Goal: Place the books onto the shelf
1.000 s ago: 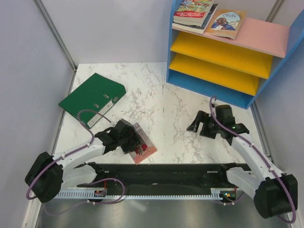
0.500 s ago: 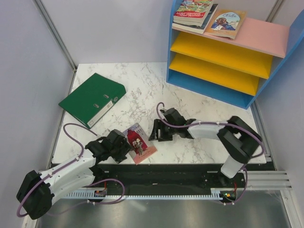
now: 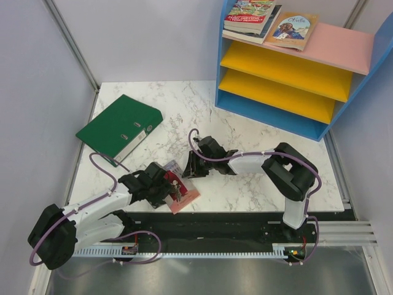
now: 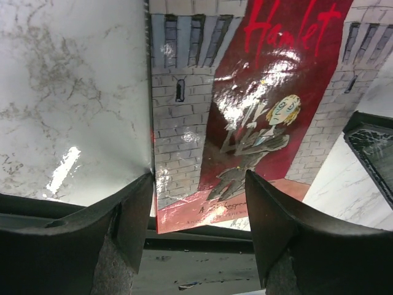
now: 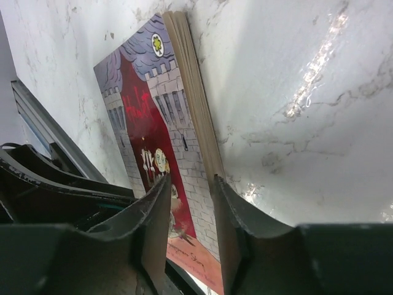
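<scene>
A red book (image 3: 182, 188) with a grey castle on its cover, titled "Hamlet" (image 4: 245, 117), lies flat at the table's near edge. My left gripper (image 3: 167, 192) is open, its fingers either side of the book's near left corner (image 4: 198, 184). My right gripper (image 3: 189, 169) reaches in from the right. Its jaws (image 5: 191, 181) are narrowed but still apart, one finger over the cover (image 5: 153, 123), the other at the page edge. Two stacked books (image 3: 252, 17) and a tan one (image 3: 293, 29) lie on the pink top of the shelf (image 3: 344, 44).
A big green binder (image 3: 120, 128) lies on the marble table (image 3: 184, 110) at the back left. The shelf's two yellow boards (image 3: 282, 77) hold nothing. A black rail (image 3: 202, 224) runs just below the table's near edge, under the book's corner.
My right arm has swung left across the table from beside the shelf to the Hamlet book, its jaws narrowing on the way. The left gripper has shifted slightly by the book's corner.
</scene>
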### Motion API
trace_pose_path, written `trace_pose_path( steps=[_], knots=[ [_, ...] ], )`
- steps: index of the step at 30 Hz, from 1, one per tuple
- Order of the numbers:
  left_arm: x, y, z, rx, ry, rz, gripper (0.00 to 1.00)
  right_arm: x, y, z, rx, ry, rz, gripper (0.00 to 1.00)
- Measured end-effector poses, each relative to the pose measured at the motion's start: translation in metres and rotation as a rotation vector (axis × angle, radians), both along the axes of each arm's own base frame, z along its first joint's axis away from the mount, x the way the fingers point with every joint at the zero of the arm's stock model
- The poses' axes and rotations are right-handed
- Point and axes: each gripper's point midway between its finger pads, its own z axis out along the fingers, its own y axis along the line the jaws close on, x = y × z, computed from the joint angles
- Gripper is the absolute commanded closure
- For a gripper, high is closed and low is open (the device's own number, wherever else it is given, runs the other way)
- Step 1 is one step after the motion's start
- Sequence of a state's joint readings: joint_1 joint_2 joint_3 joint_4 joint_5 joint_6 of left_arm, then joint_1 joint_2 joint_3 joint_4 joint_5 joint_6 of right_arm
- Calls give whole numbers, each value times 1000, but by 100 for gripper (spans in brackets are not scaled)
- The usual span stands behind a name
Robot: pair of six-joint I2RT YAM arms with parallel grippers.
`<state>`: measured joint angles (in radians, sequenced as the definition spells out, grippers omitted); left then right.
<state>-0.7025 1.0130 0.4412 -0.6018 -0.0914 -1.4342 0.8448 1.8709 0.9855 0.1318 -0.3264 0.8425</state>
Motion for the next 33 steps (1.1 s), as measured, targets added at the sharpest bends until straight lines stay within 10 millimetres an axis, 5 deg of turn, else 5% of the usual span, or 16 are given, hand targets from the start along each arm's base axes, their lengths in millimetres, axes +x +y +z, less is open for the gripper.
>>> trace_pose_path(
  steps=[13, 23, 30, 33],
  knots=[
    [0, -2, -2, 8, 22, -10, 31, 0, 37, 34, 88, -73, 54, 68],
    [1, -4, -2, 6, 27, -13, 31, -13, 37, 16, 42, -50, 123, 64],
    [1, -5, -2, 5, 25, -16, 30, -14, 37, 11, 28, -56, 148, 94],
    [2, -6, 1, 0, 8, -36, 29, -14, 36, 12, 30, -56, 152, 96]
  ],
)
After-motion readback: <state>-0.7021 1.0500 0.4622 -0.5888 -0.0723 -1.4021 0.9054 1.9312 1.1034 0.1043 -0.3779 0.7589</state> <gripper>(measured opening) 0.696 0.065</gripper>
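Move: The right fingertips are at the page edge of the Hamlet book; its middle lies about 5 cm left and 4 cm back from that hand, a centimetre or so lower. From the left hand, poised over the book's near-left corner, the middle is some 4 cm ahead and 4 cm right, about 1 cm down. The green binder lies about 20 cm ahead and 29 cm left of the right hand; the bookcase's near-left corner is roughly 30 cm ahead and 13 cm right. From the book's page edge the right hand goes about 4 cm left while rising some 3 cm, bringing the cover edge up, then sinks back about 2 cm and eases slightly back, turning nearly 10 degrees counter-clockwise as its part-open fingers, after a slight widening, shut on the raised cover and pinch it. The left hand stays at the near-left corner with its fingers apart, settling only a few millimetres, one finger by the book's left edge and the other over the cover. ##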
